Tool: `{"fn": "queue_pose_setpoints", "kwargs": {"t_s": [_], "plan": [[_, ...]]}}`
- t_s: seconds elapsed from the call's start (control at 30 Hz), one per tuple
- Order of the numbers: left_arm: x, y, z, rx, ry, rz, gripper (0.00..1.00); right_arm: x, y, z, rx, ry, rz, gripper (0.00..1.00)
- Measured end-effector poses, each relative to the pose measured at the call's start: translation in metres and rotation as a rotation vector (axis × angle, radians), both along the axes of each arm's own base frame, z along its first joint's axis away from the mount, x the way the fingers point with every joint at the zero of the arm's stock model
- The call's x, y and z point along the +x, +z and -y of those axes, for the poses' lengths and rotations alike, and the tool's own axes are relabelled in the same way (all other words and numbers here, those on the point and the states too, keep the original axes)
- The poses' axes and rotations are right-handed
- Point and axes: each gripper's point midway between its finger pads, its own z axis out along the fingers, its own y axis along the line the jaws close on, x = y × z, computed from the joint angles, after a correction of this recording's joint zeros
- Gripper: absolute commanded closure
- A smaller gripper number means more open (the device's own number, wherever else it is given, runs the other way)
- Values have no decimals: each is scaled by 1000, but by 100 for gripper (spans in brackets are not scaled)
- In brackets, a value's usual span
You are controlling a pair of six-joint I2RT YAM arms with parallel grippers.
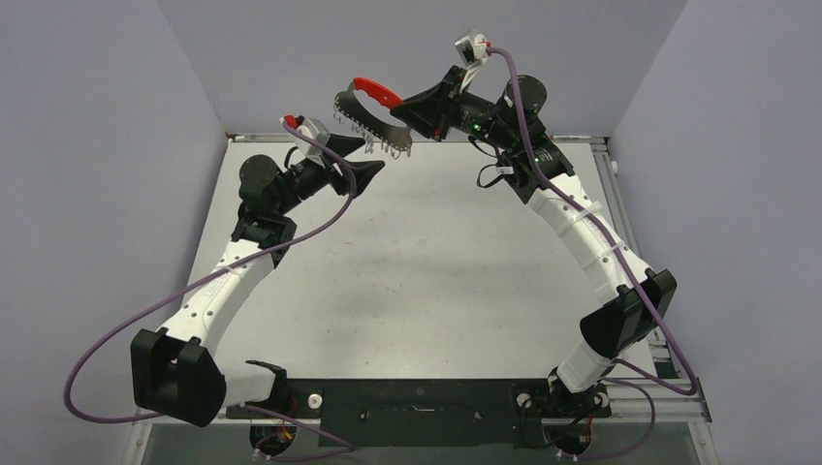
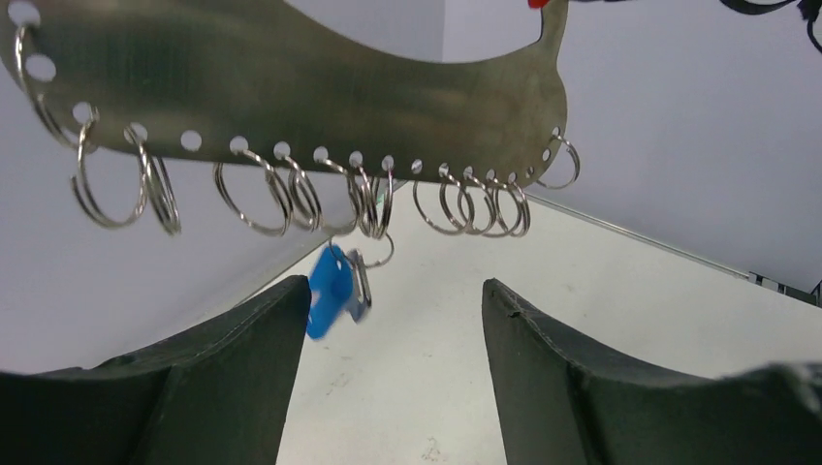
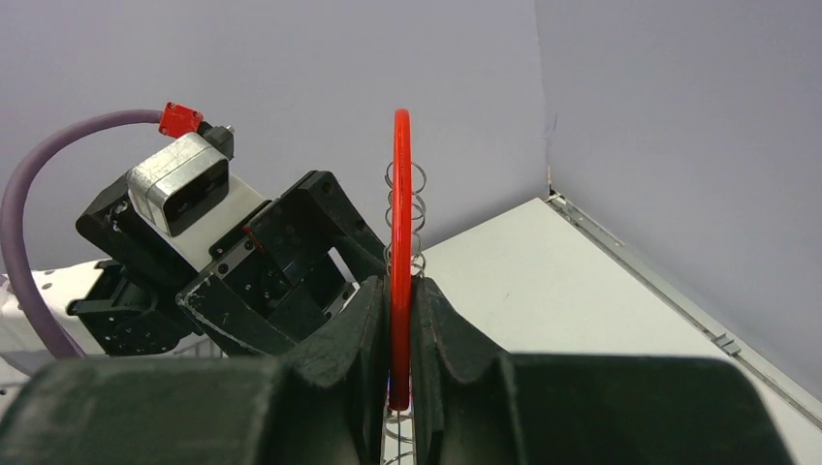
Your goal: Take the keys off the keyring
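My right gripper (image 1: 412, 111) is shut on the keyring (image 1: 361, 108) and holds it in the air above the table's far edge. In the right wrist view the red band (image 3: 401, 194) stands edge-on between the pads. The left wrist view shows the keyring's grey metal arc (image 2: 291, 87) overhead, with a row of silver wire loops (image 2: 254, 194) along its lower edge. A blue-headed key (image 2: 330, 289) and a silver key (image 2: 362, 283) hang from one loop. My left gripper (image 2: 395, 286) is open just under them, the blue key close to its left finger (image 2: 242, 358).
A white table (image 1: 426, 271) lies below both arms, with grey walls on three sides. A metal rail (image 1: 609, 170) runs along the table's right edge. My left arm's wrist (image 3: 204, 252) sits close to the left of the right gripper.
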Motion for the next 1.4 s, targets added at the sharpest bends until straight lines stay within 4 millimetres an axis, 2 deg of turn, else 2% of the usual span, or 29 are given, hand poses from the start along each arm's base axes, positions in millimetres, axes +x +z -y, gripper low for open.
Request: {"fn": "queue_pose_setpoints", "kwargs": {"t_s": [0.27,0.57,0.8,0.97,1.1,1.23,1.4], "plan": [[1,14,6,-14,-5,36,47,-3,1,-1,9,18,-10,95],[10,10,10,-6,28,39,53,-6,4,-2,17,31,-12,95],[10,6,14,4,24,36,76,-6,5,-1,24,34,-22,95],[9,3,13,23,28,32,98,-2,2,4,35,20,-49,95],[6,-10,11,55,33,-24,100,5,-23,20,43,-29,-141,95],[3,-34,12,104,29,-111,100,7,-70,34,41,-75,-290,95],[-8,-68,21,189,4,-223,100,10,-128,40,30,-96,-454,94]]}}
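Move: The blue-tagged key hangs almost within the left fingers' reach, about 2 cm ahead and 2 cm to the right, level with them. From the left hand, the keyring's steel plate is centred some 6 cm up, 2 cm ahead and 3 cm right. From the right hand, which already grips the red handle, the key is roughly 6 cm left, 1 cm ahead and 9 cm below. Left fingers edge in and pinch the tagged key, then both hands sink, left about 7 cm, right 12. ##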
